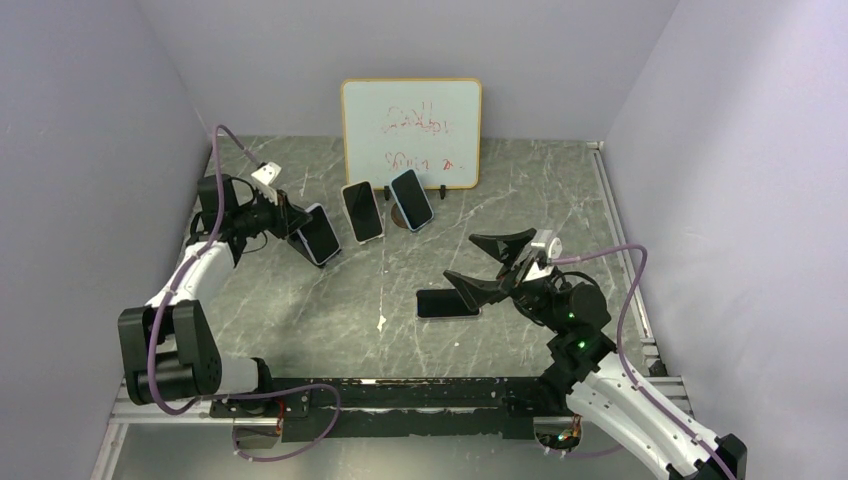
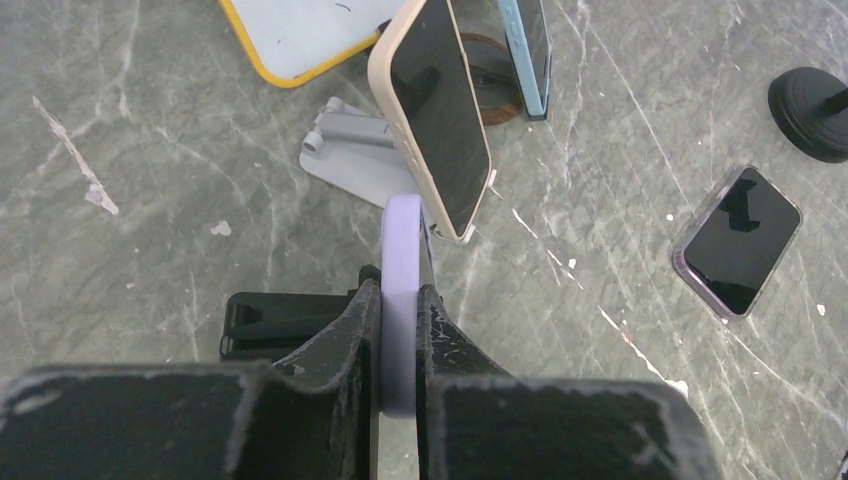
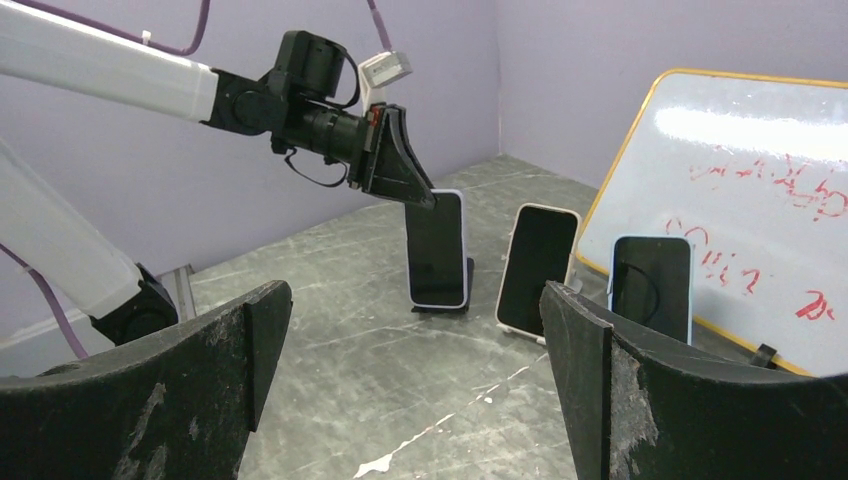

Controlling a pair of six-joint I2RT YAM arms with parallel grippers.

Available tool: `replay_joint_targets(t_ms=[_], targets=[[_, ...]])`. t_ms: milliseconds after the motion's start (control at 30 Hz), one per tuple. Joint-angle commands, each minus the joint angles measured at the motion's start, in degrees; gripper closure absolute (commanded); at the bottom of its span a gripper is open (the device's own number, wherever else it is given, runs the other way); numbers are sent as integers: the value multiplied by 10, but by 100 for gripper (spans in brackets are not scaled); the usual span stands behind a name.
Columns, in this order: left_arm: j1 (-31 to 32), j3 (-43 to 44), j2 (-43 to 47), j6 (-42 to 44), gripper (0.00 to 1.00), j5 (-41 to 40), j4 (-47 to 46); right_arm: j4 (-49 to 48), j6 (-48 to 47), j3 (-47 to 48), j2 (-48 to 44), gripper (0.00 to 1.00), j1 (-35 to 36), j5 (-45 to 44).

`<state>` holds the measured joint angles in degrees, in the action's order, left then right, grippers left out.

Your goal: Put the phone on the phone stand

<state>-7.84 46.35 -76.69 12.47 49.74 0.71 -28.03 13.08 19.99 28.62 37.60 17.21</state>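
A phone [image 1: 319, 235] in a lavender case stands tilted at the back left, its lower edge down on a black phone stand [image 2: 285, 318]. My left gripper [image 1: 293, 222] is shut on the phone's upper edge. In the left wrist view the lavender edge [image 2: 404, 250] runs between the closed fingers. From the right wrist view the phone [image 3: 438, 250] stands upright on the black stand [image 3: 447, 303] with the left gripper [image 3: 425, 198] at its top. My right gripper [image 1: 482, 262] is open and holds nothing, over the right middle of the table.
A cream-cased phone [image 1: 363, 211] leans on a grey stand [image 2: 345, 150]. A blue-cased phone [image 1: 411, 199] leans on a round brown stand. Another phone [image 1: 447, 303] lies flat beside the right gripper. A whiteboard [image 1: 411, 130] stands at the back. A black round base [image 2: 812, 112] sits further right.
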Motion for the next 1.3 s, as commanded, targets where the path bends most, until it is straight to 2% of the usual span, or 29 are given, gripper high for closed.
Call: replay_joint_targets(t_ms=[0,433,600,733,800,867,933,1067,1133,1267], targets=[[-7,-15,0,5,95,17,-62,-21,0,-8,-11,0,3,5],[-10,-25,-33,-2,94,-24,-80,-19,-4,-8,-10,0,2,9],[-10,-25,-26,-8,81,-46,-75,-13,0,-4,-6,0,3,2],[-11,-23,-8,-22,61,-56,-76,10,15,10,2,0,2,-35],[-10,-21,7,-28,47,-58,-75,50,29,32,12,0,2,-86],[-11,-19,27,-35,28,-58,-78,101,40,60,24,0,2,-154],[-12,-16,48,-43,19,-64,-82,163,62,92,42,0,2,-237],[-11,-3,94,-63,14,-97,-84,254,77,148,78,0,2,-390],[-11,2,120,-80,2,-117,-88,304,87,167,88,0,2,-476],[-11,-7,192,-165,1,-122,-125,415,118,207,119,0,2,-639]])
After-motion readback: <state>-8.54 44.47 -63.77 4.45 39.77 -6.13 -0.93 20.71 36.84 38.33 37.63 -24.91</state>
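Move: The left hand already pinches the purple-edged phone by its top edge; the black stand it is being set on lies about 11 cm below, some 1 cm ahead and 2 cm left. From this hand the peach phone on its stand is some 12 cm right and 5 ahead, the blue phone 24 right and 8 ahead. The round stand lies about 19 cm right, 3 ahead and 27 below the right hand; the lying phone, 2 cm ahead and 2 left, 29 below. Still pinching the purple-edged phone's top edge, the left hand eases it about 1.5 cm down and slightly forward onto the black stand, lets go with fingers opening wide, then rises clear some 9 cm, drifting a little left and tilting its fingertips up. Late on, the open, empty right hand swings about 12 cm forward and right, away from the lying phone, turning some 40 degrees clockwise while tipping down. ##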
